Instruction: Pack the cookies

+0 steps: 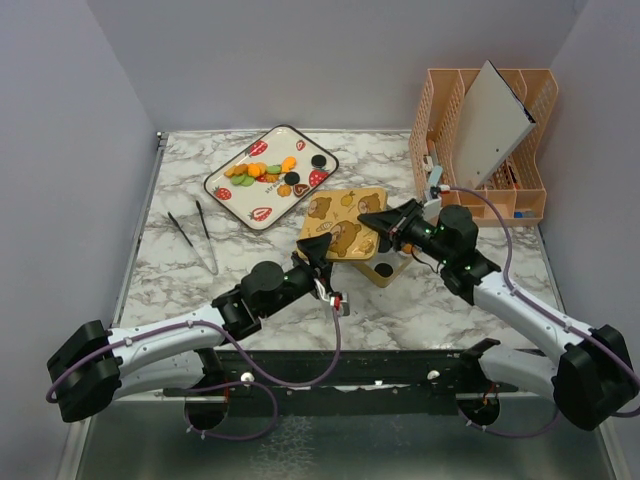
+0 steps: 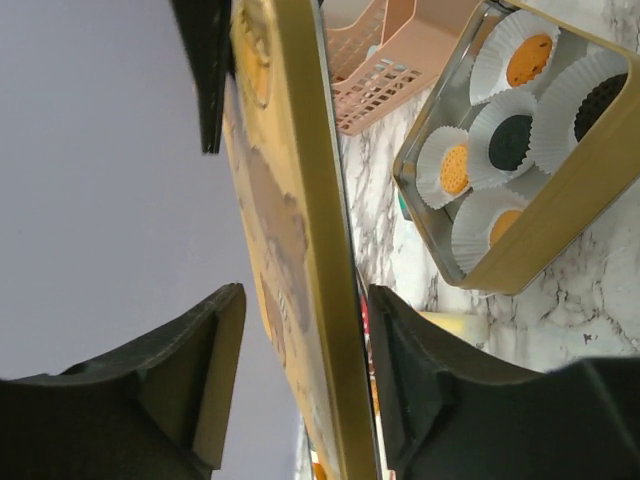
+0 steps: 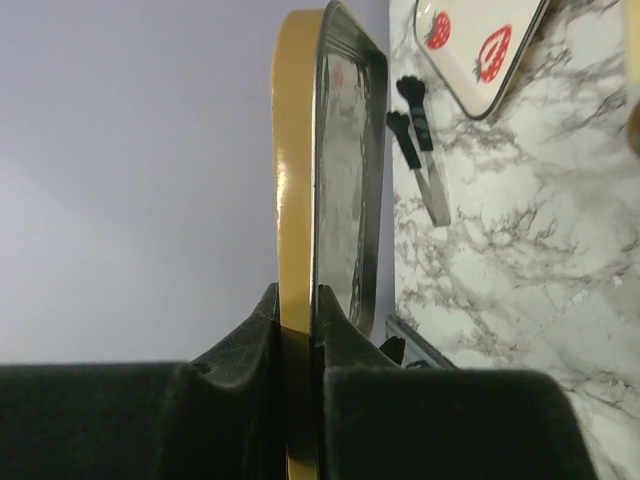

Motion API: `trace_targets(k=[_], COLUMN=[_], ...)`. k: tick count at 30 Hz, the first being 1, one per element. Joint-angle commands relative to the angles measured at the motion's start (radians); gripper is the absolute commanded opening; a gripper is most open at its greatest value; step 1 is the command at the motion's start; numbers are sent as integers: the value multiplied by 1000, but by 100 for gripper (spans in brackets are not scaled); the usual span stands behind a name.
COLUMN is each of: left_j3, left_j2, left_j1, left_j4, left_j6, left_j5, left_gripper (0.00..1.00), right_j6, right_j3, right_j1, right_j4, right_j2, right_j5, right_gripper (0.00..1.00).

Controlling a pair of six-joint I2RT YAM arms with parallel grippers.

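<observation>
Loose cookies (image 1: 262,170) in orange, green and black lie on a strawberry-print tray (image 1: 232,190). More cookies (image 2: 511,141) sit in white paper cups inside a gold tin (image 2: 545,236), which shows on the table in the top view (image 1: 384,271). A gold bear-print lid (image 1: 341,222) hangs over the tin. My right gripper (image 3: 297,300) is shut on the lid's rim (image 3: 296,180) and shows in the top view (image 1: 386,226). My left gripper (image 2: 305,300) is open astride the lid's opposite edge (image 2: 300,200), one finger close to it, the other apart; it shows in the top view (image 1: 315,250).
Black-tipped tweezers (image 1: 200,238) lie left of the tin and show in the right wrist view (image 3: 418,150). An orange rack (image 1: 500,110) holding a white board (image 1: 490,125) stands at the back right. The tray's corner (image 3: 480,45) shows in the right wrist view.
</observation>
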Motion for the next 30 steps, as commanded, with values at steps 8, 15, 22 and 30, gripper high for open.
trace_targets(k=[8,15,22,30], left_j3=[36,146,286,338], left_j2=[48,108,207,273], left_j1=[9,133,369,455], left_j4=[29,27,-14,-71], left_j6=[-236,-609,-1081,-1243], left_j5=[-28,-48,58,69], left_gripper=[81,85,85,85], right_j6=[-63,-70,-43,-9], right_j3=[-82,-109,-139,-179], right_j1=[-55,-63,-64,-64], right_j4=[46,21,84,172], right_j2=[-101,-125,-75,30], right_j5=[280,507,601,592], right_gripper=[0,0,0,1])
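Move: The right hand holds the lid's right edge; the open cookie box it goes to lies about 8 cm ahead, 2 cm right and 18 cm below. From that hand, the yellow-capped tube lies some 15 cm ahead and 16 cm left, the green block 21 cm ahead and 1 cm left. From the left hand, fingers already half open at the lid's edge, the box is roughly 12 cm ahead, 17 cm right and 17 cm lower. Right carries the lid 10 cm rightward, turning clockwise, forward and down towards the box; left opens, withdraws forward. ##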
